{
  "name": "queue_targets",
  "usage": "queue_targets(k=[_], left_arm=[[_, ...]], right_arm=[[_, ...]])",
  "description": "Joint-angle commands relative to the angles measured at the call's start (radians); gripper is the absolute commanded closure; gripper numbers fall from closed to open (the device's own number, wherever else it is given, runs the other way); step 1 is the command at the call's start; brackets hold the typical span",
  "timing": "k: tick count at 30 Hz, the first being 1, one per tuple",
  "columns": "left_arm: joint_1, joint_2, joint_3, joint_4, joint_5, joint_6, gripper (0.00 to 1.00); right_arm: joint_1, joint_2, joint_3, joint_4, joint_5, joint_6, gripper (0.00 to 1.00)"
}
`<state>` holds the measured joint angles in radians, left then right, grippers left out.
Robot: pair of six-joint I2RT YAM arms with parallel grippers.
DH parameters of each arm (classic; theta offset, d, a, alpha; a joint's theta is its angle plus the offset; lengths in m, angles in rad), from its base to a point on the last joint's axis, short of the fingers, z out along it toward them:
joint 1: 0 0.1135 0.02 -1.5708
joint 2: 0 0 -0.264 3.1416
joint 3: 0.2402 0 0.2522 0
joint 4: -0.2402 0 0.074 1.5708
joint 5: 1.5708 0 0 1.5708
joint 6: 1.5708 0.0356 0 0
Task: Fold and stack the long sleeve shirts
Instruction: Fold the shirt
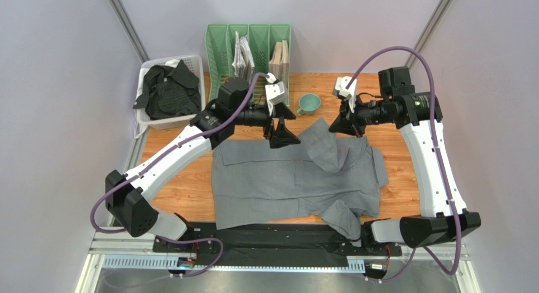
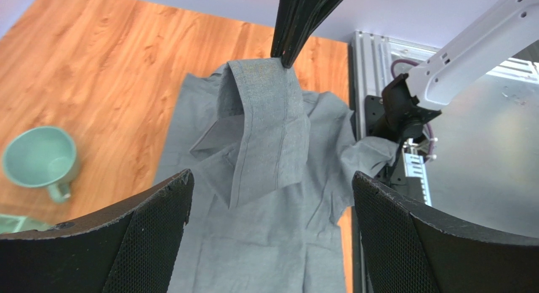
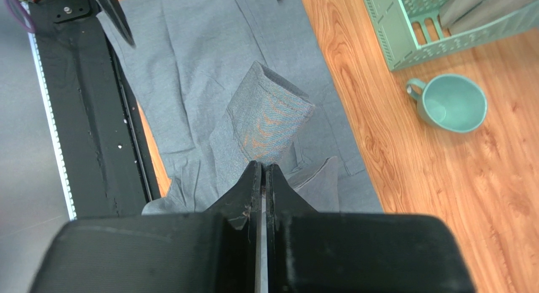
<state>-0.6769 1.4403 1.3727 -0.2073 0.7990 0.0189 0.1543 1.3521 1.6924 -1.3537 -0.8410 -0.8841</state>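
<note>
The grey long sleeve shirt (image 1: 272,179) lies spread on the wooden table, one sleeve hanging over the near edge. My right gripper (image 1: 340,129) is shut on the other sleeve (image 1: 326,148) and holds it raised over the shirt's body. In the right wrist view the closed gripper (image 3: 262,167) pinches that sleeve (image 3: 269,116) at its end. My left gripper (image 2: 272,179) is open and hovers above the shirt (image 2: 266,249) near its far edge, with nothing between its fingers. The black long sleeve shirt (image 1: 167,91) lies crumpled in a white basket (image 1: 197,58).
A green rack (image 1: 218,53) with folded clothes stands at the back of the table. A teal mug (image 1: 309,104) sits just beyond the shirt, between the two grippers. The black base rail (image 1: 272,233) runs along the near edge.
</note>
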Motion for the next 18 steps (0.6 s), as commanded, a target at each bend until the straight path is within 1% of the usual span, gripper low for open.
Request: queue_targets(k=[1,4,9,10,12,13,14,15,16,17,18], left_arm=[[-0.058,-0.011,-0.056,0.167,-0.053,-0.115,0.01],[-0.076,-0.012,-0.077,0.18,-0.046,-0.137,0.01],[-0.118,-0.017,-0.061,0.137,-0.041,-0.119,0.01],[-0.125,-0.026,-0.064,0.12,-0.029,-0.119,0.02],[-0.144,-0.041,-0.073,0.108,-0.011,-0.122,0.07],[-0.15,-0.059,-0.08,0.095,-0.003,-0.126,0.12],[-0.156,-0.069,-0.084,0.089,-0.003,-0.131,0.27],[-0.167,-0.078,-0.096,0.088,-0.001,-0.14,0.36],[-0.171,-0.09,-0.103,0.091,0.002,-0.18,0.45],[-0.174,-0.093,-0.106,0.095,0.006,-0.207,0.68],[-0.179,-0.095,-0.106,0.098,0.02,-0.236,0.84]], right_arm=[[0.037,-0.08,-0.016,-0.102,-0.05,-0.032,1.0],[0.074,-0.131,-0.045,-0.082,-0.038,-0.007,1.0],[0.12,-0.217,-0.094,-0.024,-0.02,0.045,1.0],[0.131,-0.225,-0.099,-0.007,-0.017,0.056,1.0],[0.14,-0.234,-0.114,-0.001,-0.003,0.062,1.0],[0.148,-0.241,-0.12,0.004,0.003,0.063,1.0],[0.157,-0.243,-0.132,0.01,0.006,0.073,1.0],[0.16,-0.245,-0.138,0.014,0.013,0.079,1.0],[0.169,-0.249,-0.145,0.033,0.017,0.086,1.0],[0.174,-0.252,-0.152,0.045,0.025,0.102,1.0],[0.179,-0.257,-0.169,0.06,0.04,0.115,1.0]])
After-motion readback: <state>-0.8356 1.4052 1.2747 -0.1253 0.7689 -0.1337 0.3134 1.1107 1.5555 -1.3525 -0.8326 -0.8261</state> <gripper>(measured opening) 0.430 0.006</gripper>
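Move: The near left corner of the raised sleeve cuff is roughly 4 cm to the left hand's right, 2 cm ahead and 3 cm below. The right hand already pinches the cuff; from it that corner lies about 8 cm left, 1 cm ahead and 3 cm down. From the left hand, the teal mug stands some 25 cm ahead and 9 cm right, 19 cm lower; the shirt body's middle lies about 6 cm back, 2 cm right and 22 cm below. The left fingers come round the cuff's near left corner and begin to close on it, reaching about half open only at the end. To get there the left hand draws back some 6 cm and goes 3 cm right, towards the right hand. The right hand keeps its pinch and pulls the sleeve back about 8 cm over the shirt, drifting a little left, its wrist turning slightly counter-clockwise. ##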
